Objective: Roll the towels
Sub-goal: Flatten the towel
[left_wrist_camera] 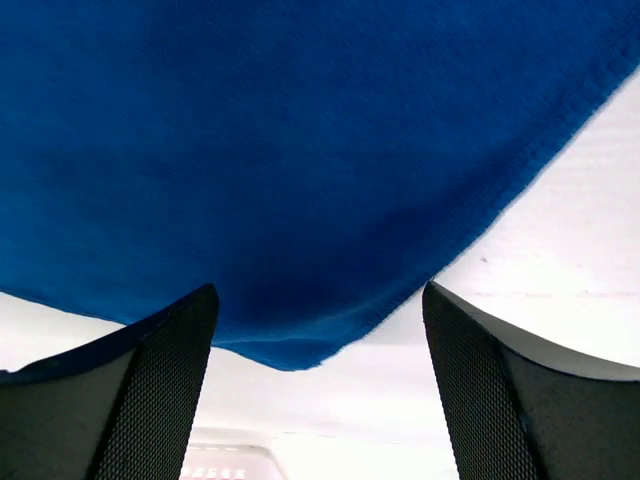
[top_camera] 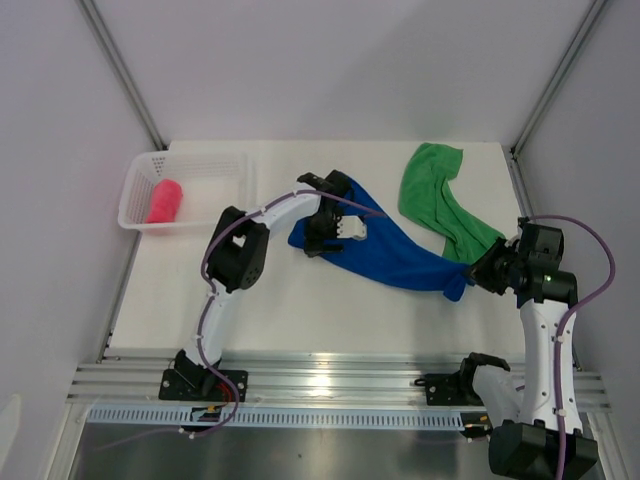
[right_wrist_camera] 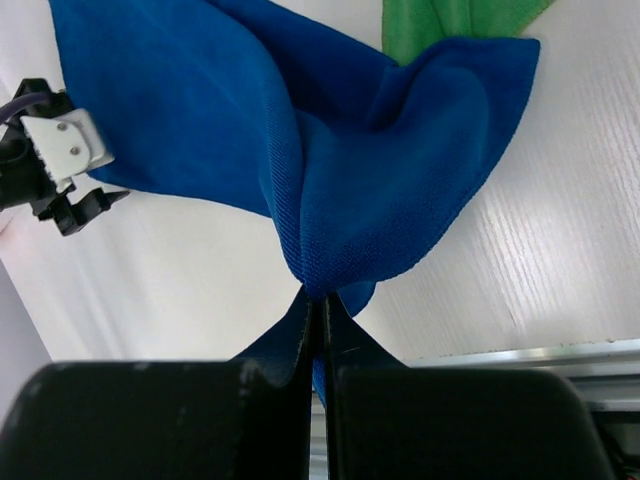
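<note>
A royal blue towel (top_camera: 400, 262) lies stretched across the middle of the white table (top_camera: 300, 320). My right gripper (right_wrist_camera: 318, 300) is shut on its right corner, the cloth (right_wrist_camera: 250, 100) bunching into folds just past the fingertips. My left gripper (left_wrist_camera: 320, 330) stands open at the towel's left end (left_wrist_camera: 300, 150), and a corner of the cloth reaches into the gap between the fingers (left_wrist_camera: 150, 390) without being pinched. In the top view the left gripper (top_camera: 318, 240) and right gripper (top_camera: 476, 268) sit at opposite ends. A green towel (top_camera: 435, 190) lies crumpled at the back right, its lower end beside the blue one. A pink-red towel (top_camera: 165, 200) sits rolled in the basket.
A white mesh basket (top_camera: 135, 190) stands at the back left of the table. Aluminium rails (top_camera: 330, 375) run along the near edge between the arm bases. Grey walls and slanted frame posts (top_camera: 125, 70) close in the left, right and back sides.
</note>
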Action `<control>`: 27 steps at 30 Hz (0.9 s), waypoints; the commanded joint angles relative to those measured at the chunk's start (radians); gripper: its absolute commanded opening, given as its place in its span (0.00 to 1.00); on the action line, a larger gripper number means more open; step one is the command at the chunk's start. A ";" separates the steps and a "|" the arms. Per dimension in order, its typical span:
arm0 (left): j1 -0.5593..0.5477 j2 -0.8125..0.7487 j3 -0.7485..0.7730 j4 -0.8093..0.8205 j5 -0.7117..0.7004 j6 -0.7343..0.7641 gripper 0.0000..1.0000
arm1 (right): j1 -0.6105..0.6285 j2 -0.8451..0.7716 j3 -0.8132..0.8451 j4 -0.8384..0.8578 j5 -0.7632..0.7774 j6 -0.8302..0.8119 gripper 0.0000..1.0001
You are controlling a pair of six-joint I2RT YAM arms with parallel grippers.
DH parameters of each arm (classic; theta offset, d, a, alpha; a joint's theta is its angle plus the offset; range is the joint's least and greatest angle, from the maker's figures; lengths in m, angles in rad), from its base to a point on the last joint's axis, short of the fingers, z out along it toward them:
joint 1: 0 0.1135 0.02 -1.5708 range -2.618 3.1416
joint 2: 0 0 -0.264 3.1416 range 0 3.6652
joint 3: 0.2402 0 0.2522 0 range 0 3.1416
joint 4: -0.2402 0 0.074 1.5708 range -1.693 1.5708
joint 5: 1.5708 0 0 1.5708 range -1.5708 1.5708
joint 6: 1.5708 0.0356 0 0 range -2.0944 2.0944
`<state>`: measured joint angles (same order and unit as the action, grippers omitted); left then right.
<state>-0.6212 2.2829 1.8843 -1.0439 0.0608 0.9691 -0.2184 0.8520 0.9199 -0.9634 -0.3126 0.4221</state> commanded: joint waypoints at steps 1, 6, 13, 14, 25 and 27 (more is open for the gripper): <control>-0.026 0.035 0.101 -0.056 -0.056 -0.004 0.85 | -0.006 -0.018 0.005 0.038 -0.042 -0.009 0.00; -0.032 0.064 0.145 -0.099 -0.087 -0.015 0.41 | -0.007 -0.022 0.014 0.035 -0.039 -0.016 0.00; -0.032 0.000 0.058 -0.044 -0.070 -0.024 0.01 | -0.015 -0.033 0.014 0.032 -0.039 -0.020 0.00; -0.029 -0.009 0.055 -0.042 -0.069 -0.032 0.01 | -0.016 -0.031 0.016 0.032 -0.042 -0.020 0.00; 0.201 -0.445 -0.160 -0.041 0.076 -0.199 0.01 | -0.010 -0.019 -0.123 0.069 -0.117 0.036 0.00; 0.239 -0.569 -0.361 -0.030 0.100 -0.176 0.01 | 0.030 -0.027 -0.179 0.104 -0.115 0.072 0.00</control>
<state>-0.4347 1.9034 1.6936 -1.0367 0.1043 0.8089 -0.2188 0.8337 0.8093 -0.9009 -0.3935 0.4397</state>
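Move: Between the left hand's open fingers, about 1 cm lower and 1 cm farther left, lies the blue towel's left corner. From this hand, the white basket is some 27 cm left and 13 cm ahead, with the rolled red towel in it about 33 cm left and 10 cm ahead. From the raised right hand, that corner is about 15 cm ahead, 29 cm left and 17 cm below; the green towel is roughly 21 cm straight ahead and 17 cm below. Closing down by the table, the left fingers pinch the blue towel's left corner, then carry it up about 10 cm and left about 8 cm, towards the basket side, turning some 20 degrees counter-clockwise. The right hand keeps its grip on the other end, almost still until it sinks a couple of centimetres and shifts slightly left at the last. ##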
